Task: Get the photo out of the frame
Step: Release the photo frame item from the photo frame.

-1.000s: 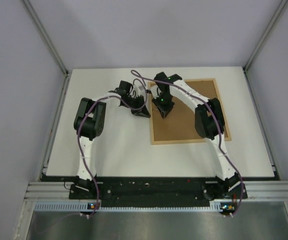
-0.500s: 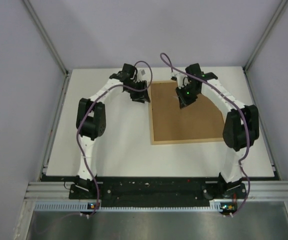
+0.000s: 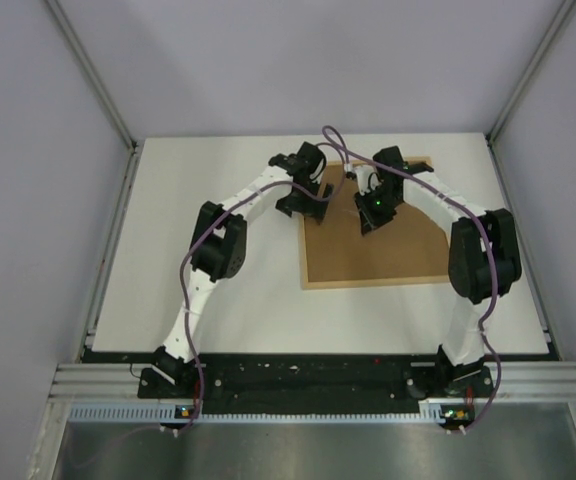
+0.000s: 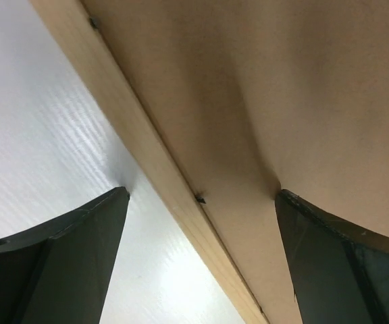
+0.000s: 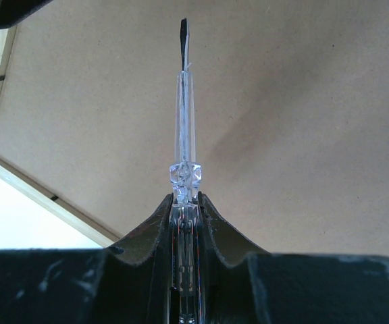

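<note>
The frame (image 3: 378, 257) lies face down on the table, its brown fibreboard back (image 5: 302, 121) up inside the light-wood rim (image 4: 161, 169). The photo is hidden under it. My left gripper (image 3: 309, 206) is open and low over the frame's left rim; in the left wrist view (image 4: 201, 194) one finger is over the white table and the other over the board. My right gripper (image 3: 372, 218) is shut on a clear-handled flat screwdriver (image 5: 184, 128), whose dark tip points at the board near the frame's far left part.
Small dark metal tabs (image 4: 199, 198) sit along the seam between rim and board; another shows in the right wrist view (image 5: 54, 198). The white table (image 3: 208, 300) stretches left of the frame. Grey walls enclose the table on three sides.
My left gripper has moved right, from the bare table onto the frame's left rim. My right gripper swung out to the frame's far part, then settled slightly nearer.
</note>
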### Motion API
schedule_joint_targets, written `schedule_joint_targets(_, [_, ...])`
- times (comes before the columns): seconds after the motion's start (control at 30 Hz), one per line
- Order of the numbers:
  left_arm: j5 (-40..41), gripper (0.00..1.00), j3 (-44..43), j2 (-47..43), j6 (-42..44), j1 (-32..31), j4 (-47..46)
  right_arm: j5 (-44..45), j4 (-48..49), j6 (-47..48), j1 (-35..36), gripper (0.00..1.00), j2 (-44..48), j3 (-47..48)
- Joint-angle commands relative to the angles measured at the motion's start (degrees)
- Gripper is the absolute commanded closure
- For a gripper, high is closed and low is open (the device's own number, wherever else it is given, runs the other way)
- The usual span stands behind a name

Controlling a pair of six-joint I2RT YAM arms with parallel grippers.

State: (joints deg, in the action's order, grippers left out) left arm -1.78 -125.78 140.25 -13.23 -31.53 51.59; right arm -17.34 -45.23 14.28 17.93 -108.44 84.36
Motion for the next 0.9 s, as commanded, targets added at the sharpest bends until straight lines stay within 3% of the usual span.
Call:
schedule_joint_targets(0.0, [8.1, 0.03, -2.8, -0.4, 1.4, 0.2, 3.0, -2.2, 2.9, -0.7, -0.1, 1.0, 0.7, 0.1])
schedule_joint_targets(0.13, [9.1, 0.04, -3.2, 0.6, 1.4, 0.2, 3.9, -2.8, 3.0, -0.6, 0.0, 1.0, 0.5, 0.0])
schedule_joint_targets(0.33, [8.2, 0.13, -3.2, 1.9, 0.9, 0.2, 4.3, -3.7, 3.2, -0.6, 0.0, 1.0, 0.7, -0.1])
schedule_joint_targets(0.67, [6.5, 0.53, -3.2, 2.0, 0.4, 0.2, 4.8, -4.4, 3.4, -0.4, 0.0, 1.0, 1.0, -0.4])
schedule_joint_targets(0.87, [6.8, 0.69, -2.9, 1.8, 0.4, 0.2, 5.0, -4.8, 3.4, -0.4, 0.0, 1.0, 1.0, -0.4])
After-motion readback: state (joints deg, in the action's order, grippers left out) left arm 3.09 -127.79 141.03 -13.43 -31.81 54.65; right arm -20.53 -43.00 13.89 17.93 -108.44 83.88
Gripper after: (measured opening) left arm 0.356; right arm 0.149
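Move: The small dark tab on the inner edge of the photo frame's left rail sits almost straight under the left hand, about 1 cm down. The rail runs fore and aft between the open fingers, roughly 1 cm left of the hand. Another tab lies some 9 cm farther out along the rail, about 1 cm left of the hand; the frame's near left corner is about 19 cm back and 1 cm left. From the right hand, the tab under the left hand is around 14 cm left, 3 cm ahead and 6 cm down. Leftward first, at an even height: the left hand shifts about 2 cm across the frame's rail, its left side tilting up some 5 degrees. Then the wide-open fingers close to roughly a third open while the hand eases back right by nearly 1 cm, one finger outside the rail and the other's tip coming right up to the tab at its inner edge. ##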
